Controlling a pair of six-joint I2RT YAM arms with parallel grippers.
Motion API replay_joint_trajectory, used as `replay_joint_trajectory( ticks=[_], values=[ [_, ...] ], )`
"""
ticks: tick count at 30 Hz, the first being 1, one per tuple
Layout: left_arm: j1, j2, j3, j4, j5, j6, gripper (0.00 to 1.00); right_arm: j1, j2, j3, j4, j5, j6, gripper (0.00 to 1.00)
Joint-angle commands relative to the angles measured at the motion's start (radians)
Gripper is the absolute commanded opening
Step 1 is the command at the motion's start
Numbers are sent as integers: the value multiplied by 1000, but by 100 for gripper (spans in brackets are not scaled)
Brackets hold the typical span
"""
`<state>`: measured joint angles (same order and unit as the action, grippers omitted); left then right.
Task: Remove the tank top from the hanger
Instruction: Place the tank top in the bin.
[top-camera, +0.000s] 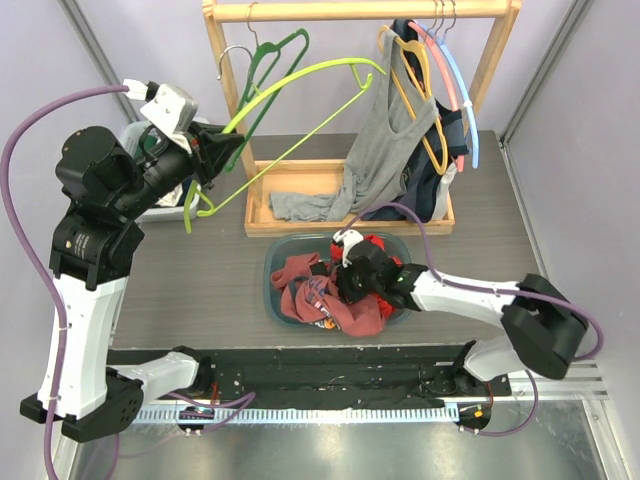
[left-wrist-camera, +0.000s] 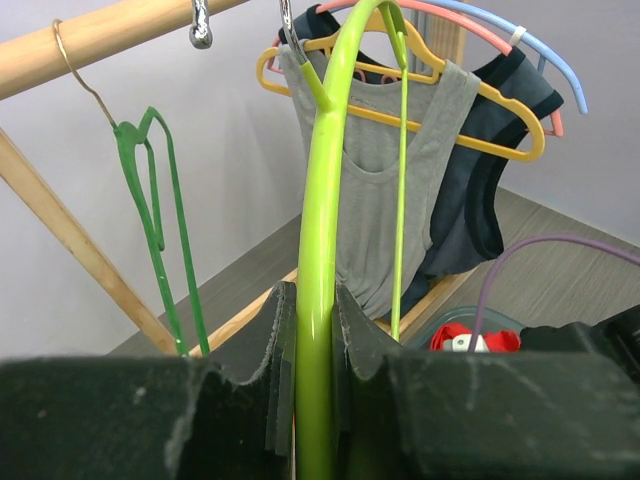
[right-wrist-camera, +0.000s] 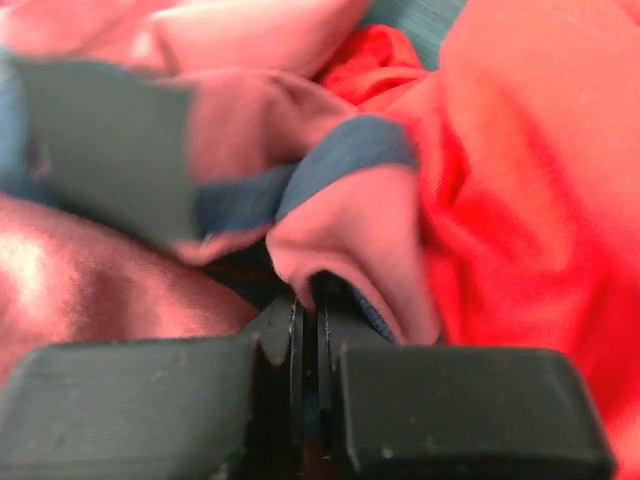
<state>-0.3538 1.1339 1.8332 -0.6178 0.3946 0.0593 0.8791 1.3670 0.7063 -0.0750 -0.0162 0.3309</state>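
A bare lime-green hanger (top-camera: 320, 68) is held up at the left of the rack, and my left gripper (top-camera: 222, 148) is shut on its arm. In the left wrist view the green bar (left-wrist-camera: 320, 250) runs straight up between the pads of the left gripper (left-wrist-camera: 312, 330). My right gripper (top-camera: 345, 285) is down in the teal bin (top-camera: 275, 255), shut on a fold of the pink tank top with blue trim (right-wrist-camera: 350, 230). That right gripper (right-wrist-camera: 310, 300) has its jaws pressed together on the cloth. The tank top (top-camera: 300, 290) lies heaped in the bin among red clothes.
The wooden rack (top-camera: 225, 60) carries a dark green hanger (top-camera: 270, 60), a grey tank top (top-camera: 385, 140) on a yellow hanger, dark garments, and pink and blue hangers. Grey cloth (top-camera: 300, 205) lies in the rack's base tray. A grey box (top-camera: 150, 205) sits at the left.
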Motion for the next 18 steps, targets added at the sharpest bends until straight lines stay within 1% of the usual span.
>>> replay_joint_trajectory(
  ticks=[1,5,6,9,10,12,13,15,16,18],
  values=[
    [4,-26,5,58,27,-6,0,-9,119,-22,58,64,53,1],
    [6,-33,-8,53,30,5,0,-9,147,-11,43,91,36,1],
    [4,-33,-8,52,30,7,0,-9,138,13,6,113,28,2],
    [4,-31,-11,49,39,7,0,-12,48,80,-52,174,-4,29],
    [4,-29,-9,47,41,7,0,-14,25,99,-61,177,-10,47],
    [4,-28,-6,47,46,4,0,-14,-35,174,-107,185,-29,57],
    [4,-28,-6,47,47,2,0,-14,-48,200,-126,186,-36,65],
    [4,-29,-5,46,49,1,0,-14,-89,278,-170,188,-44,72],
    [4,-31,-6,46,49,4,0,-14,-106,298,-181,187,-46,78],
    [6,-29,-5,44,49,4,0,-14,-152,352,-204,164,-47,83]
  ],
)
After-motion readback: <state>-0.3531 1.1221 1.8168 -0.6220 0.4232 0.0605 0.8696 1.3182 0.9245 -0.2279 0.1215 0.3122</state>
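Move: The right hand still pinches a fold of the brownish-red tank top, whose heap is already in the bin: its middle is some 3 cm to the hand's left, level fore and aft, 1 cm or so lower. The bin's middle is about 2 cm ahead and 1 cm left; the bright red garment is roughly 8 cm to the right and 1 cm ahead. From the left hand, the tank top lies about 12 cm right, 5 cm back and 47 cm down. Keeping its pinch on the tank top, the right hand first presses on down nearly 3 cm into the bin, then its fingers spread wide and let go of the cloth. It rises out some 10 cm, drifting about 4 cm forward towards the rack, with the fingertips tilting up roughly 10 degrees. ##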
